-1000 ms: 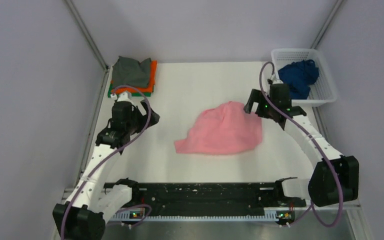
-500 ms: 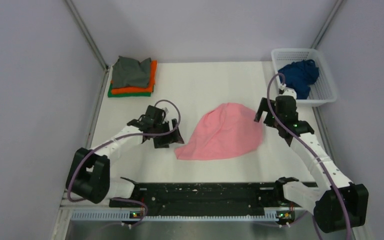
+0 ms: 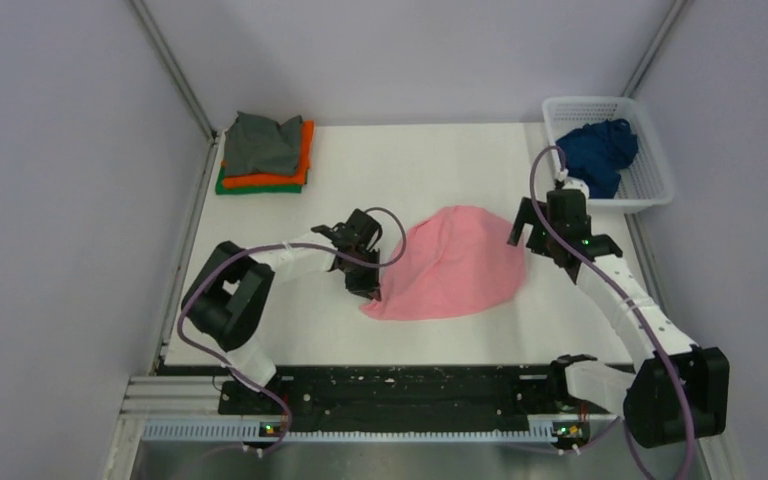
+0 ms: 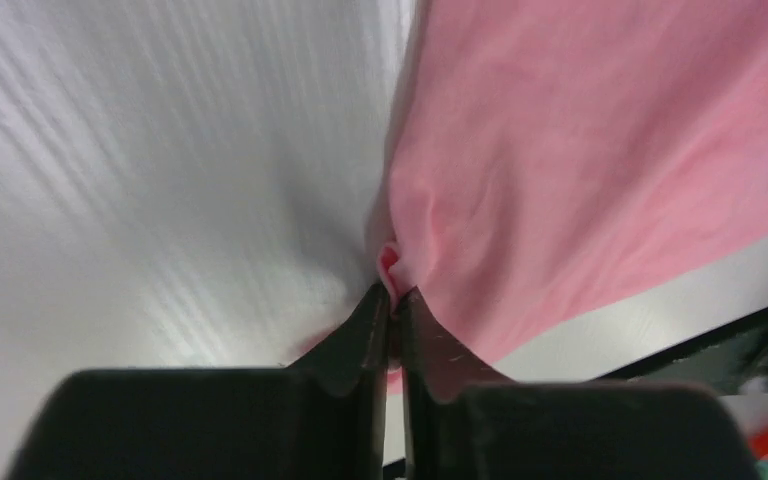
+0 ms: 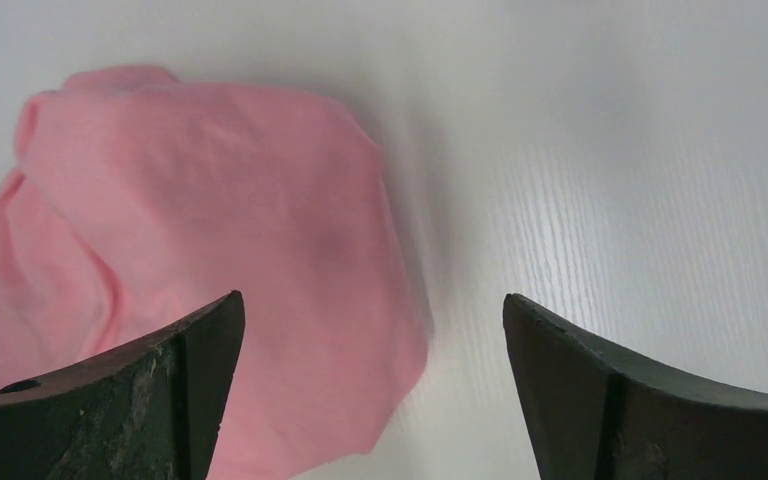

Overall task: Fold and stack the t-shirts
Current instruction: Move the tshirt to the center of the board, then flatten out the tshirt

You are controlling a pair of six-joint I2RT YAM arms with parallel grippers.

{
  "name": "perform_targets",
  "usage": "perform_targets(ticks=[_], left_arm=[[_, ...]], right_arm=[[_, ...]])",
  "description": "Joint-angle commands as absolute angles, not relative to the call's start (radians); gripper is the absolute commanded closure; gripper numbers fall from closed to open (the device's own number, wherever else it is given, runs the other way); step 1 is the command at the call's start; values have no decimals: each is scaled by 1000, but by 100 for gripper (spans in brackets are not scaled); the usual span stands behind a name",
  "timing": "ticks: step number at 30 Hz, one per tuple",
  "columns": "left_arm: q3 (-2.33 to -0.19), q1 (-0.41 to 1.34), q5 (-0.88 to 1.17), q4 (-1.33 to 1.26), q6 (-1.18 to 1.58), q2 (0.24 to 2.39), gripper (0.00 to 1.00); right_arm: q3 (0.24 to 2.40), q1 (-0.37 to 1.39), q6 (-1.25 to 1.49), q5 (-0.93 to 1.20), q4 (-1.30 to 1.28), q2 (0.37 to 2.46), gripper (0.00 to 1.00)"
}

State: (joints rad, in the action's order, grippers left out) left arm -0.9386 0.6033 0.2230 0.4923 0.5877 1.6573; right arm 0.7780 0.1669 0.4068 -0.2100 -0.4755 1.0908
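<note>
A light pink t-shirt [image 3: 455,262] lies crumpled in the middle of the white table. My left gripper [image 3: 365,287] is at its near left edge, shut on a pinched fold of the pink cloth [image 4: 392,268]; in the left wrist view the left gripper [image 4: 392,292] has its jaws pressed together with the fabric between them. My right gripper [image 3: 522,226] hovers open at the shirt's far right edge; in the right wrist view the right gripper [image 5: 372,305] has its fingers spread wide over the pink t-shirt [image 5: 210,200] and holds nothing.
A folded stack of t-shirts [image 3: 265,150], grey on orange on green, sits at the back left corner. A white lattice basket [image 3: 655,178] at the back right holds a dark blue t-shirt [image 3: 598,155]. The black rail runs along the near edge.
My left arm swung from beside the folded stack to the pink t-shirt's left edge and closed on the cloth. The shirt's left corner drew in. The right gripper shifted slightly right.
</note>
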Motion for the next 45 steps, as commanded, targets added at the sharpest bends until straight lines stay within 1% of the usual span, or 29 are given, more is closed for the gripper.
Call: perform_targets(ticks=[1,4,8,10,12,14,16,22,25,29,32,36,37,40,42,45], left_arm=[[-987,635,119,515,591,1772,100],[-984,636,21,573,608,1726,100],[-959,633,-130,670,642,1602,100],[-948,630,-191,729,667,1558,100],[-936,624,-279,790,702,1532,100],[-926,613,-372,868,751,1518,100],[-910,594,-423,920,788,1496,100],[-874,545,-373,880,787,1403,100],[-885,543,-357,866,786,1394,100],[-902,542,-346,857,773,1409,100],[-915,543,-333,854,762,1424,100],[-927,542,-325,849,760,1419,100],[-929,543,-327,848,763,1415,100],[-932,543,-332,840,771,1387,100],[-941,542,-333,833,781,1361,100],[-990,541,-346,814,779,1305,100]], right_arm=[[925,163,320,-78,-317,1196,2],[1044,163,267,-8,-288,1320,4],[1263,172,232,137,-307,1544,9],[1371,201,225,144,-375,1661,14],[1444,234,215,117,-441,1751,16],[1444,262,228,74,-452,1796,16],[1404,274,244,65,-430,1812,17],[1249,279,292,64,-388,1797,22],[1154,279,330,57,-368,1752,28],[1041,279,407,133,-306,1713,40],[988,284,460,185,-253,1710,44],[970,310,489,272,-225,1711,64],[965,319,491,278,-228,1704,72],[943,326,515,308,-215,1661,100],[938,326,528,315,-196,1609,100],[987,326,511,226,-198,1507,100]])
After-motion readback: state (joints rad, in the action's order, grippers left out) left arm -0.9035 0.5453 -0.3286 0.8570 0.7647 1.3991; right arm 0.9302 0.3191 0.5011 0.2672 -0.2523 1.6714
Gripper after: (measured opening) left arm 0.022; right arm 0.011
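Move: At the left hand's fingertips lies the near left corner of the pink t-shirt, whose middle is about 8 cm ahead and 19 cm to the right, near the same height. From the right hand, the t-shirt's far right corner lies some 8 cm ahead, 2 cm left and 11 cm below, its middle about 17 cm left and level. The basket with the blue shirt is roughly 29 cm ahead and 21 cm right of the right hand. Dragging the t-shirt's near left corner about 13 cm left, the left hand first shuts fully on the cloth, rolls some 30 degrees with its left side rising and turns counter-clockwise, then holds. Meanwhile the open right hand swings 17 cm forward and left, rising slightly, then draws back and down 15 cm, drifts left and pinches the far right edge near the corner. ##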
